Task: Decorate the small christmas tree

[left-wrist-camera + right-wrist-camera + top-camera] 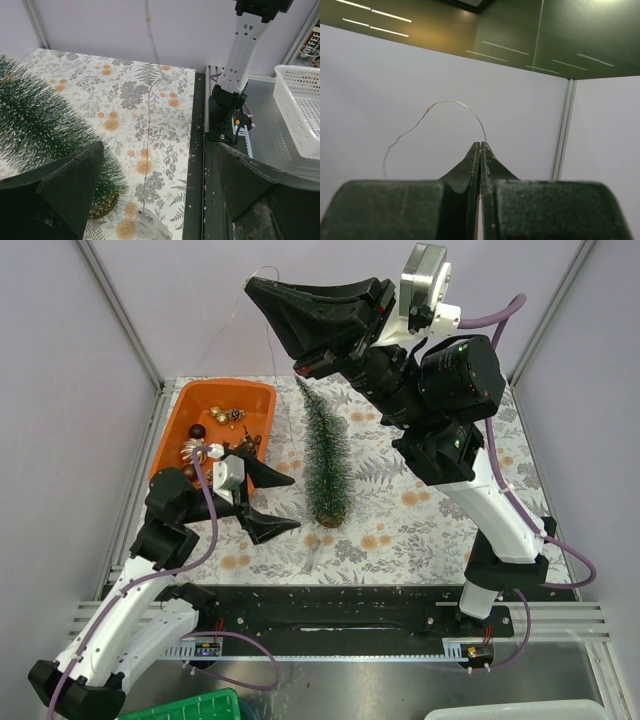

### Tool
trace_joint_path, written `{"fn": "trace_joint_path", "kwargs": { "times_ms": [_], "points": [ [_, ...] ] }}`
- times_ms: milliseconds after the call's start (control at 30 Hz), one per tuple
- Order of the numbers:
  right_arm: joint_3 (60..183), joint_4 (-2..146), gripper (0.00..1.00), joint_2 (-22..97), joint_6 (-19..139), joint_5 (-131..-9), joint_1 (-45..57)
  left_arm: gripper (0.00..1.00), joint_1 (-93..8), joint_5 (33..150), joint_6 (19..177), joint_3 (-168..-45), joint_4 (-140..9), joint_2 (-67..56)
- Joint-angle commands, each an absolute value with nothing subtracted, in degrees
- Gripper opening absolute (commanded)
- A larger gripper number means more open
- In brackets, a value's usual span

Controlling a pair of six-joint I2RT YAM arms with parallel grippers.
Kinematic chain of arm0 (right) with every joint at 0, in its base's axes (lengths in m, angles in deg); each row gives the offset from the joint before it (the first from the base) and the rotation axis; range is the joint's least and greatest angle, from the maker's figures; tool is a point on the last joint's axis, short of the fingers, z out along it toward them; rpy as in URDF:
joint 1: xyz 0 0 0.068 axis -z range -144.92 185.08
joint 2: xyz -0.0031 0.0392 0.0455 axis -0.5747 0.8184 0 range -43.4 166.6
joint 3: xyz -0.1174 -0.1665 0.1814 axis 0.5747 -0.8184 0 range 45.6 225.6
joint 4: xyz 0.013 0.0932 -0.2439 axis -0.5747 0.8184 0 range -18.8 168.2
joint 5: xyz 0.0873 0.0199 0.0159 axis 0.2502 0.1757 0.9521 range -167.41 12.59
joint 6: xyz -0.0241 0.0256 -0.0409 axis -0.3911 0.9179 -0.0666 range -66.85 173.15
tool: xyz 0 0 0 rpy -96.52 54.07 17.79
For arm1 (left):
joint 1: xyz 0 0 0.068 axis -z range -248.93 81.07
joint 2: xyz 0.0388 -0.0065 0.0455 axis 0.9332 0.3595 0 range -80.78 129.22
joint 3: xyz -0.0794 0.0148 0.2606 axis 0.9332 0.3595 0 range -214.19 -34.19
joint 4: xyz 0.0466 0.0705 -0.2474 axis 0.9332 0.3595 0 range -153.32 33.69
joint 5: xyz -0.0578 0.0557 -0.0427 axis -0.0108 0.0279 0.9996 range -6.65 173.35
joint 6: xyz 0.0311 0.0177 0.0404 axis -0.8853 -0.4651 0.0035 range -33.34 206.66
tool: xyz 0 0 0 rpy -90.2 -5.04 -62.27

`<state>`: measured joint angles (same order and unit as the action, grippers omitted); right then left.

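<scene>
The small christmas tree (326, 455) stands upright on its round base on the flowered table cover; its bristles fill the left of the left wrist view (40, 125). My right gripper (252, 286) is raised high over the back left, shut on a thin light wire (445, 102) that loops out above its tips (480, 145). The wire (149, 115) drops to a clear battery box (312, 558) lying beside the tree's base. My left gripper (295, 504) hovers open just left of the tree's base, nothing between its fingers (159, 150).
An orange tray (185, 425) at the back left holds several small gold and brown ornaments (225, 415). A white basket (300, 110) sits off the table at the near right, a green bin (190, 708) at the near left. Frame posts and white walls surround the table.
</scene>
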<state>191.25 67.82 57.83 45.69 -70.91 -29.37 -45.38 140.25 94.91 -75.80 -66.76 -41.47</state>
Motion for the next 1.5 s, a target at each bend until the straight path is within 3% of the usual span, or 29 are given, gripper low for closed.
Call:
{"fn": "trace_joint_path", "kwargs": {
  "times_ms": [0, 233, 433, 500, 567, 633, 700, 833, 1467],
  "points": [
    [191.15, 65.93, 0.0, 56.8, 47.52, -68.71, -29.0, 0.96, -43.8, 137.49, 95.45, -76.12, -71.84, -40.26],
    [190.54, 65.66, 0.0, 56.88, 47.79, -68.1, -29.0, 0.89, -42.13, 138.55, 92.82, -76.38, -72.02, -38.33],
    [190.89, 64.7, 0.0, 57.41, 49.28, -67.05, -29.0, 0.91, -41.16, 136.78, 92.37, -76.64, -72.54, -37.19],
    [191.5, 64.43, 0.0, 57.85, 49.81, -66.43, -29.0, 0.86, -40.81, 136.96, 92.02, -76.91, -72.54, -36.66],
    [192.46, 64.43, 0.0, 58.37, 50.25, -66.08, -29.0, 0.74, -40.46, 138.1, 91.58, -77.26, -72.46, -35.87],
    [193.34, 64.52, 0.0, 58.73, 50.34, -65.9, -29.0, 0.55, -40.02, 139.68, 90.36, -77.44, -71.84, -35.43],
    [194.13, 64.52, 0.0, 58.99, 49.9, -65.73, -29.0, 0.25, -39.93, 139.78, 89.65, -76.82, -71.14, -35.69],
    [194.76, 65.66, 0.0, 58.38, 48.15, -65.99, -29.08, 0.0, -39.93, 138.55, 87.98, -74.72, -70.09, -37.44],
    [188.87, 65.05, 0.0, 50.91, 41.37, -69.24, -29.08, 0.0, -40.45, 135.91, 74.62, -70.85, -60.77, -41.49]
  ]
}}
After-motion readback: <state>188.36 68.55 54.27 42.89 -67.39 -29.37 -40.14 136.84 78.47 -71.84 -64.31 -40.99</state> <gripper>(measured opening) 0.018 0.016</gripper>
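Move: The thin light wire hangs from the right hand and passes about 3 cm to the right of the left hand's open fingertips, 1 cm farther out and level in height; its battery box hangs roughly 18 cm below the left hand, 3 cm to the right and neither ahead nor back. The tree stands about 10 cm ahead and 8 cm right of the left hand, its middle some 14 cm lower. From the right hand that stretch of wire lies about 40 cm straight below. The left hand, fingers pointing to the right, eases about 2 cm right towards the hanging wire while sinking slightly, shuts its wide-open fingers fully to pinch the wire in front of the tree's near side, then goes on down to nearly 4 cm below its starting height, drawing back left about 1 cm and rolling some 10 degrees so that its forward side rises. High above, the right hand keeps its shut grip on the wire, swaying slightly left and then right as it drifts about 1.5 cm back. ##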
